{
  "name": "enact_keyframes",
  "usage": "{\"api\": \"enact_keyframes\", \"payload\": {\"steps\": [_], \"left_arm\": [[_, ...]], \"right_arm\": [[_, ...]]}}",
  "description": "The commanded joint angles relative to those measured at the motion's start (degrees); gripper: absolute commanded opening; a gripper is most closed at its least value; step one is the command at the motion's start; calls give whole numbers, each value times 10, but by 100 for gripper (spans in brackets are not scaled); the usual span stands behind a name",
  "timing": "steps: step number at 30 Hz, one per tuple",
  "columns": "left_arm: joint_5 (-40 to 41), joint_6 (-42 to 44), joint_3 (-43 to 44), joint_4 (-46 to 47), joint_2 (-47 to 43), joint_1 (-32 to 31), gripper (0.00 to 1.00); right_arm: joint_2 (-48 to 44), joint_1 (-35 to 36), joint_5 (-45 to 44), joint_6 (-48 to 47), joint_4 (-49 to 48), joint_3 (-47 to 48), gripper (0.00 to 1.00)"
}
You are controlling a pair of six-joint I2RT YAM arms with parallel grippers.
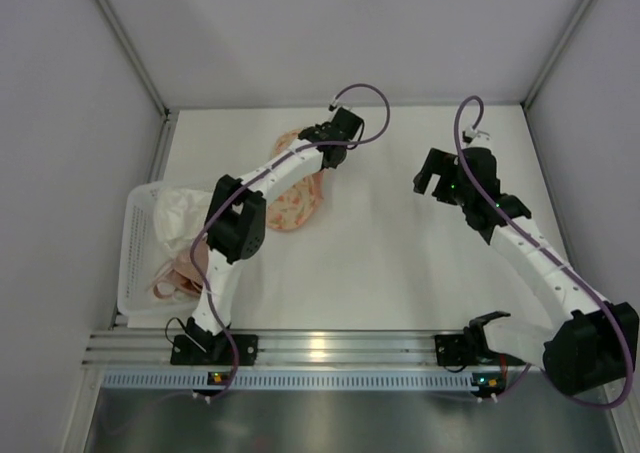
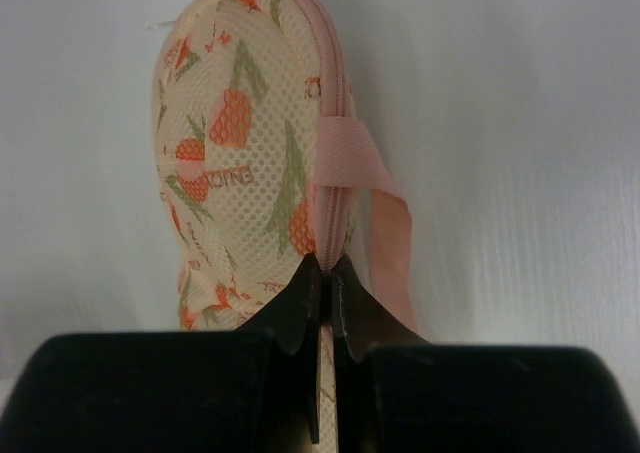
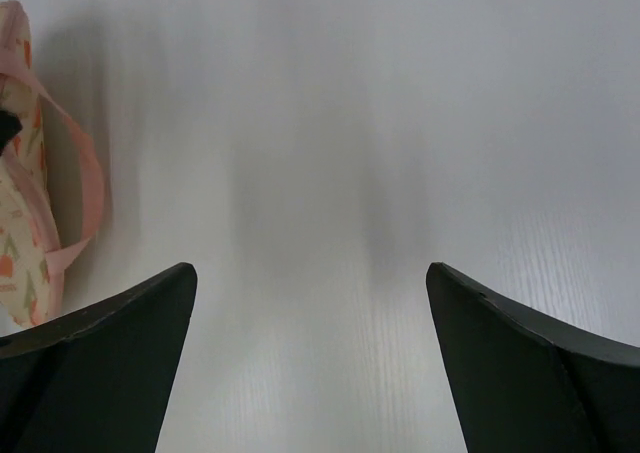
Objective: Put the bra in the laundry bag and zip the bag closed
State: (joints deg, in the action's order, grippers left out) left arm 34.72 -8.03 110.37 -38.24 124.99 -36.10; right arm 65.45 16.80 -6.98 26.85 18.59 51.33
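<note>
The laundry bag (image 1: 300, 203) lies at the back centre of the table, cream mesh with an orange floral print. In the left wrist view the laundry bag (image 2: 240, 153) stands on edge with its pink zip edge toward me and a pink loop strap (image 2: 350, 158) across it. My left gripper (image 2: 328, 263) (image 1: 328, 153) is shut on that zip edge. To the right of the bag my right gripper (image 1: 432, 178) (image 3: 310, 273) hangs open over bare table with nothing between its fingers. The laundry bag (image 3: 20, 243) shows at the left edge of its view. The bra is out of view.
A white plastic basket (image 1: 130, 263) stands at the left edge of the table, holding white and pinkish garments (image 1: 180, 268). Grey walls enclose the table on the left, back and right. An aluminium rail (image 1: 330, 348) runs along the near edge.
</note>
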Motion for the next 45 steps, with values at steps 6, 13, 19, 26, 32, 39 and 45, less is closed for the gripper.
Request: {"api": "enact_keyframes", "payload": {"steps": [6, 13, 19, 26, 32, 39, 45], "left_arm": [[-25, -16, 171, 22, 135, 1, 0], [-42, -17, 235, 55, 194, 27, 17], [-67, -30, 208, 55, 125, 30, 77], [-119, -43, 46, 77, -45, 45, 85], [-258, -120, -176, 177, -196, 125, 87], [-345, -149, -284, 257, -209, 209, 86], [-372, -166, -288, 310, -143, 224, 83]], "right_arm": [[-30, -14, -56, 22, 20, 8, 99], [-16, -14, -53, 16, 29, 18, 99], [-28, -15, -51, 4, 34, 32, 99], [-24, -15, 20, -2, 3, 33, 99], [13, -12, 147, 8, -59, 8, 99], [93, 52, 128, 18, -81, 61, 99], [137, 48, 77, 1, -69, 126, 99]]}}
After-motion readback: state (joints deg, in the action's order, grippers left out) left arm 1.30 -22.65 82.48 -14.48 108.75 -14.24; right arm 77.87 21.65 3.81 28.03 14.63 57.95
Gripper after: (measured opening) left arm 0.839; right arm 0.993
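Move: My left hand, up in the air, keeps the zipper edge of the laundry bag pinched. The table spot for that edge is about 7 cm ahead, 4 cm to the right and 8 cm below, and the bag's middle hangs some 5 cm back, 6 cm to the left and 6 cm lower. The white basket stands roughly 35 cm left and 24 cm back, about 8 cm down. From my right hand the bag's middle is about 33 cm left, 10 cm ahead and 13 cm below. I lower the bag with my left hand, about 6 cm down while reaching forward 7 cm and a little right, and open the fingers to let go of its zipper edge. Then I lift well clear, back and swing left over the bag, rolling the wrist nearly 40 degrees left side down, and sink open-fingered over its left part. My open right hand holds nearly still, then swings left towards the bag, dipping a little. ##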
